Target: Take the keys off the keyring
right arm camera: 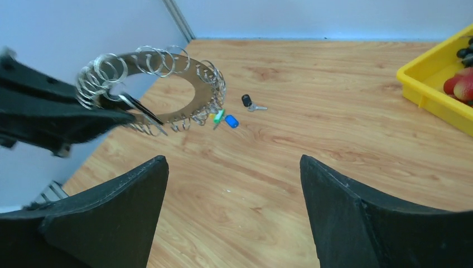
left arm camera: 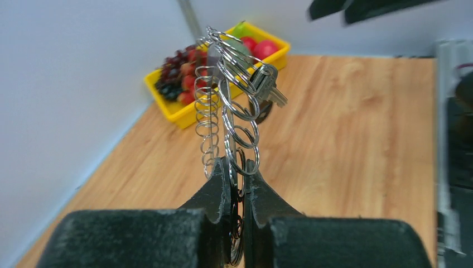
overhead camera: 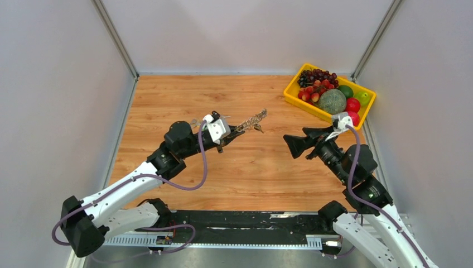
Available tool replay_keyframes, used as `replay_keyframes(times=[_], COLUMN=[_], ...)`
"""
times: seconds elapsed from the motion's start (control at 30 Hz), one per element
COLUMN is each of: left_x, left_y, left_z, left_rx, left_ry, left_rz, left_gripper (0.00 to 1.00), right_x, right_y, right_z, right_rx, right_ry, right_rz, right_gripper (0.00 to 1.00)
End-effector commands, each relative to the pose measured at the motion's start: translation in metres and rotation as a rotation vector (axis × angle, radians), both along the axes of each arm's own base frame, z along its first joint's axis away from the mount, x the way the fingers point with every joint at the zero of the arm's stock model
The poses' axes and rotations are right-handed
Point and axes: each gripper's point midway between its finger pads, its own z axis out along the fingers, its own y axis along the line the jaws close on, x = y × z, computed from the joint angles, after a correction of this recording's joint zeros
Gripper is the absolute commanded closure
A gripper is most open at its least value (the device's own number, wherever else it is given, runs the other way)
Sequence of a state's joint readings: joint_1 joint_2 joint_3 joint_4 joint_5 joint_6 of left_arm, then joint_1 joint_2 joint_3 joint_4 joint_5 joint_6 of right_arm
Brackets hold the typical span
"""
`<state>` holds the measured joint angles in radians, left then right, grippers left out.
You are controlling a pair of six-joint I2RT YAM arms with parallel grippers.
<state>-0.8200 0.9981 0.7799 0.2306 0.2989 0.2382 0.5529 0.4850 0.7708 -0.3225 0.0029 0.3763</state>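
Note:
The keyring point(overhead camera: 251, 120) is a grey metal ring with a coil-like rim, held in the air above the wooden table. My left gripper point(overhead camera: 231, 135) is shut on its near rim; in the left wrist view the jaws point(left arm camera: 237, 167) pinch the ring point(left arm camera: 231, 100) edge-on. A small silver key point(left arm camera: 269, 88) hangs near the ring's far end. In the right wrist view the ring point(right arm camera: 195, 78) is at upper left. A green tag point(right arm camera: 219, 116) and a blue tag point(right arm camera: 231, 120) sit by its lower rim. A black-headed key point(right arm camera: 249, 103) lies beyond. My right gripper point(overhead camera: 294, 144) is open and empty point(right arm camera: 231, 159), to the ring's right.
A yellow tray point(overhead camera: 293, 92) of fruit stands at the back right of the table, also in the left wrist view point(left arm camera: 173, 114) and at the right edge of the right wrist view point(right arm camera: 424, 89). Grey walls close in the sides and back.

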Motion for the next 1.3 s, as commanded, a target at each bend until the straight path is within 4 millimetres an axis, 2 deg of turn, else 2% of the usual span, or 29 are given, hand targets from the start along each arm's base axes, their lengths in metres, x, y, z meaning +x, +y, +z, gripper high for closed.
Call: replay_keyframes(times=[0.0,0.1,0.17,0.3,0.37,0.43,0.5,0.6,0.77,0.93,1.03,1.07,1.1,1.13,1.17,1.2,1.23,1.27], left_x=[-0.058,-0.088,-0.101,-0.117,-0.124,-0.131,-0.133,-0.134,-0.133,-0.13,-0.128,-0.127,-0.125,-0.12,-0.118,-0.112,-0.11,-0.103], left_y=[-0.01,-0.007,-0.006,-0.002,0.0,0.002,0.002,0.002,0.001,-0.002,-0.004,-0.005,-0.006,-0.008,-0.008,-0.009,-0.009,-0.008], left_z=[0.036,0.03,0.028,0.033,0.035,0.039,0.04,0.04,0.041,0.037,0.038,0.038,0.039,0.041,0.04,0.049,0.042,0.046], left_rx=[-0.128,-0.072,-0.037,-0.012,-0.01,-0.01,-0.009,-0.006,-0.004,0.001,0.0,-0.001,-0.003,-0.009,-0.013,-0.038,-0.049,-0.09], left_ry=[0.108,0.106,0.081,0.035,0.021,0.013,0.019,0.027,0.04,0.069,0.08,0.081,0.091,0.092,0.105,0.067,0.095,0.059], left_rz=[-0.369,-0.578,-0.673,-0.777,-0.827,-0.874,-0.892,-0.9,-0.908,-0.913,-0.911,-0.905,-0.897,-0.863,-0.841,-0.787,-0.76,-0.694], left_gripper=[1.0,1.0,1.0,1.0,1.0,1.0,1.0,1.0,1.0,1.0,1.0,0.98,0.89,0.65,0.5,0.24,0.13,0.04], right_x=[-0.004,-0.014,-0.028,-0.061,-0.065,-0.068,-0.074,-0.083,-0.098,-0.114,-0.12,-0.121,-0.12,-0.119,-0.115,-0.11,-0.102,-0.093], right_y=[0.02,0.035,0.048,0.07,0.074,0.077,0.08,0.083,0.086,0.09,0.092,0.093,0.093,0.093,0.092,0.091,0.088,0.085], right_z=[-0.001,0.003,0.009,0.013,0.01,0.007,0.008,0.011,0.018,0.021,0.022,0.022,0.023,0.024,0.026,0.029,0.032,0.036], right_rx=[-0.176,-0.194,-0.201,-0.206,-0.211,-0.227,-0.227,-0.222,-0.195,-0.167,-0.157,-0.155,-0.154,-0.152,-0.15,-0.148,-0.146,-0.144], right_ry=[-0.185,-0.252,-0.321,-0.437,-0.439,-0.454,-0.47,-0.497,-0.54,-0.565,-0.573,-0.571,-0.572,-0.57,-0.566,-0.563,-0.556,-0.548], right_rz=[0.156,0.265,0.376,0.613,0.654,0.689,0.734,0.786,0.858,0.94,0.965,0.968,0.96,0.946,0.919,0.879,0.823,0.756], right_gripper=[0.12,0.18,0.23,0.26,0.29,0.37,0.44,0.47,0.57,0.73,0.88,0.97,1.0,1.0,1.0,1.0,1.0,1.0])
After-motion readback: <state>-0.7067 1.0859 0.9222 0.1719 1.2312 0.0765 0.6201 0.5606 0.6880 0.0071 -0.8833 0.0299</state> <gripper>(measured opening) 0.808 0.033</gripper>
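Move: Out at the tip of the left hand's closed fingers stands the keyring, its middle about 4 cm ahead of that hand and 7 cm to its right, roughly level. The key still threaded on it is some 8 cm right and 1 cm ahead. From the open, empty right hand the keyring's middle is about 6 cm ahead and 18 cm to the left, at much the same height, with that key 3 cm ahead and 16 cm left. Swinging the keyring back towards the base, the left hand travels about 12 cm and turns clockwise nearly 50 degrees, presenting the free rim to the right hand. The right hand dips briefly, then comes back and left some 14 cm, turning counter-clockwise about 55 degrees and tilting as it goes, and pinches the rim from the right; then the left fingers spread wide. ##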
